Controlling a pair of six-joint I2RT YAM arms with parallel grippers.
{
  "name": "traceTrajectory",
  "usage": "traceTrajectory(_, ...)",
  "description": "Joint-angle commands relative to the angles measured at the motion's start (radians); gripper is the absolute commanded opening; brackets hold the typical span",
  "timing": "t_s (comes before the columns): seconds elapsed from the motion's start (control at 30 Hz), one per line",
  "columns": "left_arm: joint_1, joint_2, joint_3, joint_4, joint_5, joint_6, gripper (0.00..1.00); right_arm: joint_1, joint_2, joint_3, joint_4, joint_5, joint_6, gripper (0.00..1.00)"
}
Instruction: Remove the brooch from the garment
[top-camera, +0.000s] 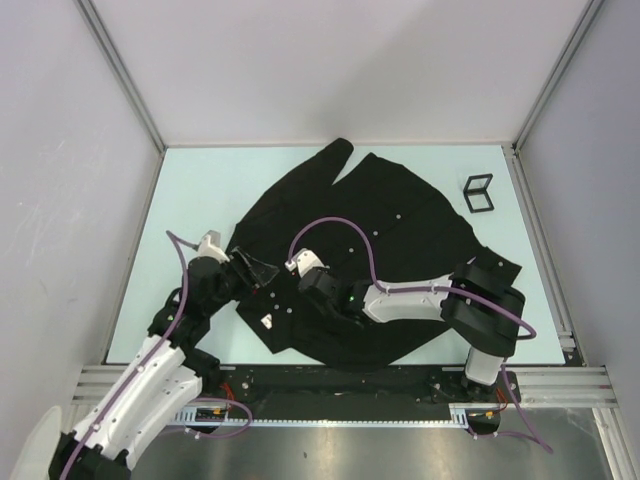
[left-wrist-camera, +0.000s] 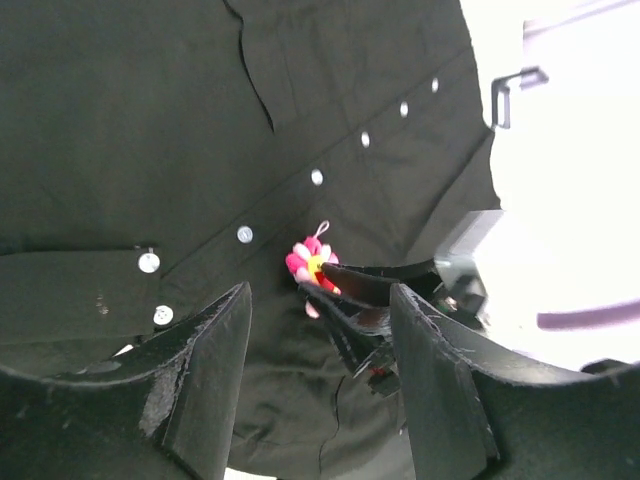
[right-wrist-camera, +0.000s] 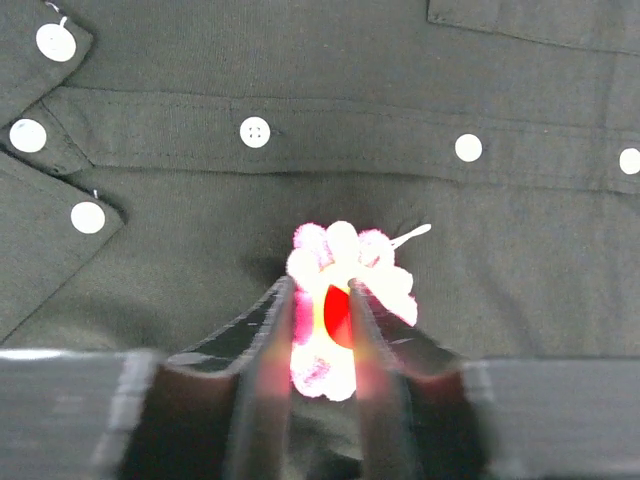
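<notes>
The garment (top-camera: 400, 230), a black button-up shirt with white buttons, lies spread across the table. The brooch (left-wrist-camera: 308, 262) is a small pink-red flower with a yellow centre, pinned just below the button row. In the right wrist view the brooch (right-wrist-camera: 340, 250) glows overexposed between my right gripper's (right-wrist-camera: 320, 290) fingers, which are closed in on its centre. The left wrist view shows the right gripper (left-wrist-camera: 320, 278) pinching the flower from the right. My left gripper (left-wrist-camera: 320, 380) hovers open over the shirt (left-wrist-camera: 150, 120) just short of the brooch, nothing between its fingers. From above, both grippers (top-camera: 250, 272) (top-camera: 300, 272) meet near the shirt's lower left.
A small black wire frame (top-camera: 479, 192) stands on the pale green table (top-camera: 200, 190) at the back right, past the shirt's edge. A white tag (top-camera: 267, 321) shows inside the shirt's collar. Grey walls enclose the table on three sides.
</notes>
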Motion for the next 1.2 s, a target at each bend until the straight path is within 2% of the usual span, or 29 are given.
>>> traceTrajectory(0.0,0.0,0.085,-0.006,0.119,0.134,0.037,0.62,0.004,-0.065,-0.037,0.038,0.056,0.011,0.24)
traceTrajectory(0.1,0.0,0.115,-0.007,0.145,0.173,0.051,0.62,-0.002,-0.076,-0.043,0.043,0.059,0.017,0.09)
traceTrajectory(0.23,-0.003,0.151,-0.015,0.176,0.21,0.059,0.61,-0.01,-0.082,-0.045,0.044,0.051,0.03,0.0)
traceTrajectory(0.47,-0.039,0.256,-0.009,0.214,0.251,0.08,0.53,-0.052,-0.106,-0.063,0.058,-0.025,0.051,0.0)
traceTrajectory(0.63,-0.113,0.337,0.02,0.251,0.244,0.096,0.48,-0.11,-0.138,-0.095,0.101,-0.091,0.073,0.0)
traceTrajectory(0.87,-0.194,0.475,0.052,0.303,0.227,0.097,0.4,-0.197,-0.168,-0.149,0.152,-0.263,0.111,0.0)
traceTrajectory(1.03,-0.217,0.575,0.075,0.337,0.225,0.094,0.4,-0.22,-0.165,-0.16,0.17,-0.349,0.12,0.0)
traceTrajectory(1.17,-0.217,0.598,0.068,0.342,0.202,0.082,0.34,-0.208,-0.149,-0.161,0.175,-0.362,0.123,0.0)
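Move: The brooch lies right between the right hand's fingertips, its middle about 1 cm below them; from the left hand it is some 15 cm to the right, 4 cm back and 12 cm lower. From the brooch, the nearest shirt button stands about 7 cm left and 2 cm farther out, and the next button about 8 cm straight ahead. Right pinches the brooch, tugging forward, right and up; left, closing partway, swings about 10 cm right-down towards it. ##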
